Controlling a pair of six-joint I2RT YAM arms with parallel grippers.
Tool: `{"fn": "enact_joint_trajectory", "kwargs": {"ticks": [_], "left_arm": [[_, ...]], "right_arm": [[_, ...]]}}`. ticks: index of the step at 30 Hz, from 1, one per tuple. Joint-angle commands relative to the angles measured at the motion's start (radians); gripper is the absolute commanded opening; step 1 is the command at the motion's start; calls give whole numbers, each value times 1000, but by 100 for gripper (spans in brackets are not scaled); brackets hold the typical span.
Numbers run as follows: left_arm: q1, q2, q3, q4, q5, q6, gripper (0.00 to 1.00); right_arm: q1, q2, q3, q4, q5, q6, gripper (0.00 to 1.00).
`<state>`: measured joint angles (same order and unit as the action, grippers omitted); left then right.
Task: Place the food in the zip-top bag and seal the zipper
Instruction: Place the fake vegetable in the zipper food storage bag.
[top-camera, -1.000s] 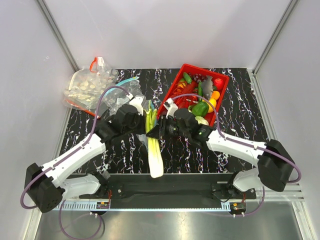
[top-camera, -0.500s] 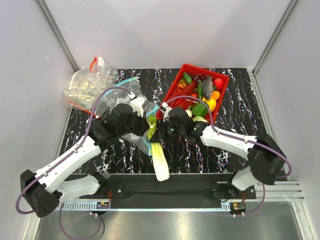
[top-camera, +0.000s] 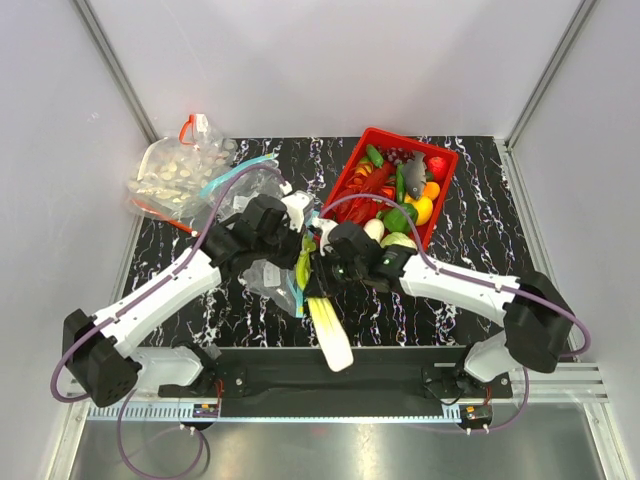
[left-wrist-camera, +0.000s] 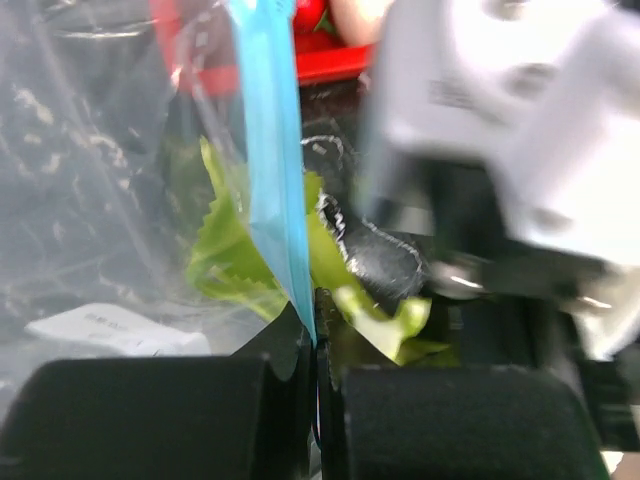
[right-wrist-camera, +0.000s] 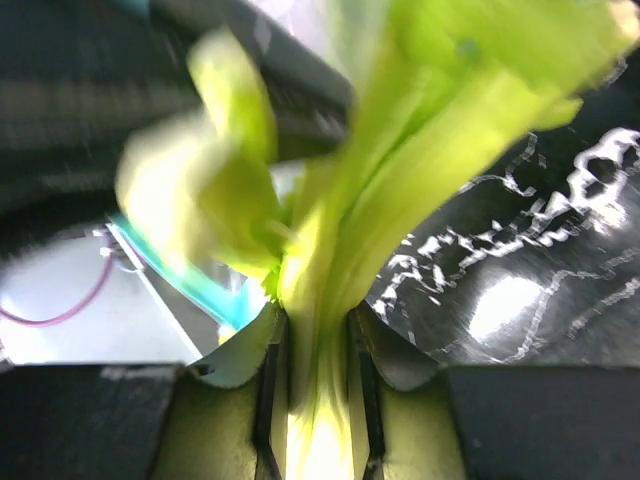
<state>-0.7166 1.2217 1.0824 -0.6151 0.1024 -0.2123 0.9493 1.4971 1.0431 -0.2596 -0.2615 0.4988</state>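
Note:
My right gripper (top-camera: 316, 264) (right-wrist-camera: 318, 335) is shut on the leek (top-camera: 331, 338) (right-wrist-camera: 330, 250), low on its green part. The white stalk points toward the near edge. The green leaves (left-wrist-camera: 228, 255) sit at the mouth of the clear zip-top bag (top-camera: 262, 277), partly behind its plastic. My left gripper (top-camera: 296, 236) (left-wrist-camera: 316, 345) is shut on the bag's teal zipper (left-wrist-camera: 270, 150) (top-camera: 294, 294) and holds that edge up beside the leaves. Two white oval pieces (top-camera: 375, 229) lie in the red basket (top-camera: 446, 180).
The red basket at the back right also holds a grey fish (top-camera: 412, 160) and yellow, red and green toy produce. Another clear bag (top-camera: 170, 175) with a red strip and white pieces lies at the back left. The two wrists are nearly touching.
The leek has turned, its white end swinging toward the near right and its leaves going into the bag's mouth. My left gripper has held the zipper edge about where it was.

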Motion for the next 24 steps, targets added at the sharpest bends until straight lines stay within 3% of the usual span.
{"fn": "enact_joint_trajectory", "kwargs": {"ticks": [1,10,19,24], "left_arm": [[-9,-7,73,-38,-41,16,0],[-9,35,165,-167,10,83,0],[-1,48,154,-172,-6,91,0],[2,41,154,-173,36,108,0]], "right_arm": [[16,-99,-35,40,59,-48,10],[17,-213,-121,57,100,-118,9],[17,-296,-161,39,222,-103,7],[16,-327,-172,65,173,-137,10]]}}
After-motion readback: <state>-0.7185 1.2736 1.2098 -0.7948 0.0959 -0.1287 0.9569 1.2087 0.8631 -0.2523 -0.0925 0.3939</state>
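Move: Some 4 cm to the left of the right hand and about 5 cm farther ahead is the bag's mouth, slightly below it; this hand already holds the celery, leafy tips at the opening. The white vegetable in the red crate lies about 14 cm right and 13 cm ahead of the right hand, and the crate's middle 16 cm right and 18 cm ahead, both roughly 10 cm lower. From the left hand, still pinching the zipper edge, the mouth is about 2 cm right, 1 cm back and 3 cm below. Easing the celery back from the bag's mouth, the right hand travels about 5 cm to the right and rises some 2 cm, its fingers swinging roughly 15 degrees to point a little more forward while keeping their grip on the stalks. The left hand holds nearly still, keeping its pinch on the zipper edge. ##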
